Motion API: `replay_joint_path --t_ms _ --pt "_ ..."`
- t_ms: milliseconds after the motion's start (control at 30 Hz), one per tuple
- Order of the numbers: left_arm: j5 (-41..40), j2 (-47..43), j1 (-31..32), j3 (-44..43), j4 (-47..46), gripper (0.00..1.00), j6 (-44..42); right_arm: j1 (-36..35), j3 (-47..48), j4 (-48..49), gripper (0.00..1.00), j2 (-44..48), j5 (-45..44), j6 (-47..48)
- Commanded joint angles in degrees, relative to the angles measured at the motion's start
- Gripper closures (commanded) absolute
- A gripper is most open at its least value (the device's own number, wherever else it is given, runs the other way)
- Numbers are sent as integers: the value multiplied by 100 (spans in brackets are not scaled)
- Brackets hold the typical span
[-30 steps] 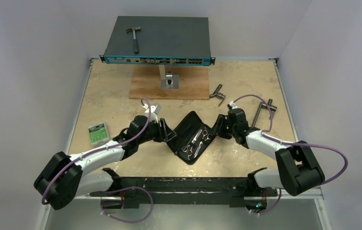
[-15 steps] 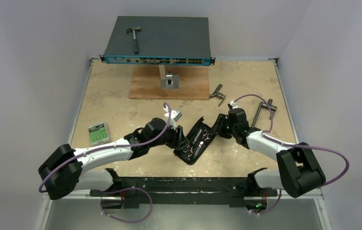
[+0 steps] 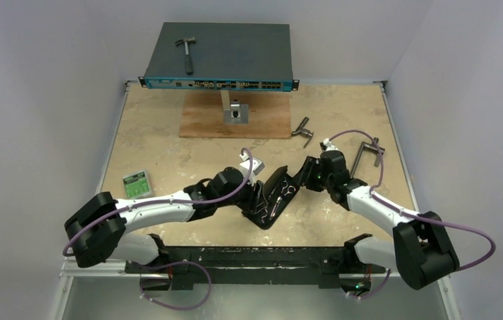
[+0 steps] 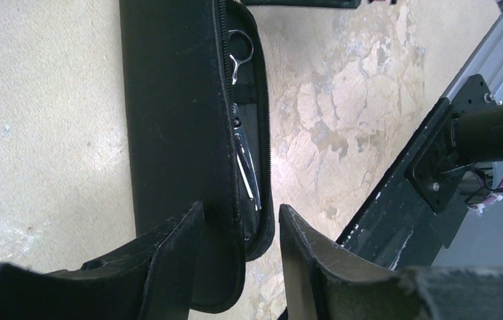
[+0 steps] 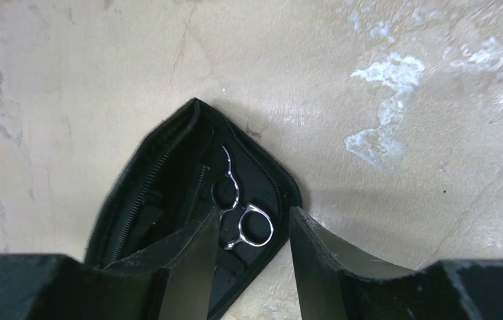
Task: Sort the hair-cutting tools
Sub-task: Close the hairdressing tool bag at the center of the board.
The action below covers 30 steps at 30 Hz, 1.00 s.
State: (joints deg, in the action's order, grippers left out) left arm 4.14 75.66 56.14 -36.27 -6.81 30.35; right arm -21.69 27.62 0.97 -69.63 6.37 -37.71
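Note:
A black zip case [image 3: 270,203] lies mid-table, folded nearly in half. Silver scissors [image 3: 280,191] sit strapped inside it; their blades [image 4: 245,157] show through the slot in the left wrist view, their finger rings [image 5: 247,227] in the right wrist view. My left gripper [image 3: 256,192] is open and straddles the case's near end [image 4: 168,120], its left finger against the outside of the raised flap. A gap separates the other finger from the case. My right gripper [image 3: 300,179] is open over the case's far right end [image 5: 162,180], the scissor rings between its fingers.
A hammer [image 3: 186,52] lies on the blue-fronted box [image 3: 235,60] at the back. In front of it a wooden board [image 3: 202,120] carries a metal block [image 3: 236,112]. Grey T-handled tools [image 3: 304,129] [image 3: 367,153] lie right. A green box [image 3: 136,185] sits left.
My left gripper has swung right and carried the case's left flap up and over toward the right half. The case went from lying spread out to nearly folded. The right gripper barely moved.

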Motion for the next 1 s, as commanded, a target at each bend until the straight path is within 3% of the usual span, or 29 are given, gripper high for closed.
replay_joint_path --t_ms 0,300,500,733,967 --pt "-108 206 121 -297 44 55 -153 -16 9 -194 56 446 -336 -133" --pt "-396 1019 583 -731 393 54 -470 -16 -84 -220 53 1199 -28 -489" --pt "-392 1420 744 -883 325 54 -485 -12 -214 289 66 894 604 -549" --pt "-501 1687 841 -952 277 54 -474 -10 -563 653 84 389 693 -522" --pt "-796 1421 855 -803 257 51 -365 -11 -1006 1103 87 -165 719 -601"
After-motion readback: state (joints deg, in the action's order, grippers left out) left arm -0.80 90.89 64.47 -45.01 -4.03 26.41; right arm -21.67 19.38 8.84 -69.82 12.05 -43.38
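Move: The left hand is already at the bag's raised lid, near its close end; the lid's middle lies about 4 cm ahead, 2 cm right and a couple of centimetres lower. The tool half lies open some 7 cm below this hand, 1 cm ahead and 2 cm right. The right hand's target, the bag's right corner, is about 2 cm back, 1 cm left and 4 cm below it; the nearest scissors rings are 5 cm back, 4 cm left. The left fingers, still part open, keep against the outside of the lid and press it over and down onto the tool half, going about 5 cm down, 4 cm right and 2 cm back while they tip some 10 degrees steeper. The right hand first lifts about 5 cm clear of the right corner, then closes most of the way as it sinks about 8 cm, drawing back some 3 cm, to put its tips at the lid's free edge there. ##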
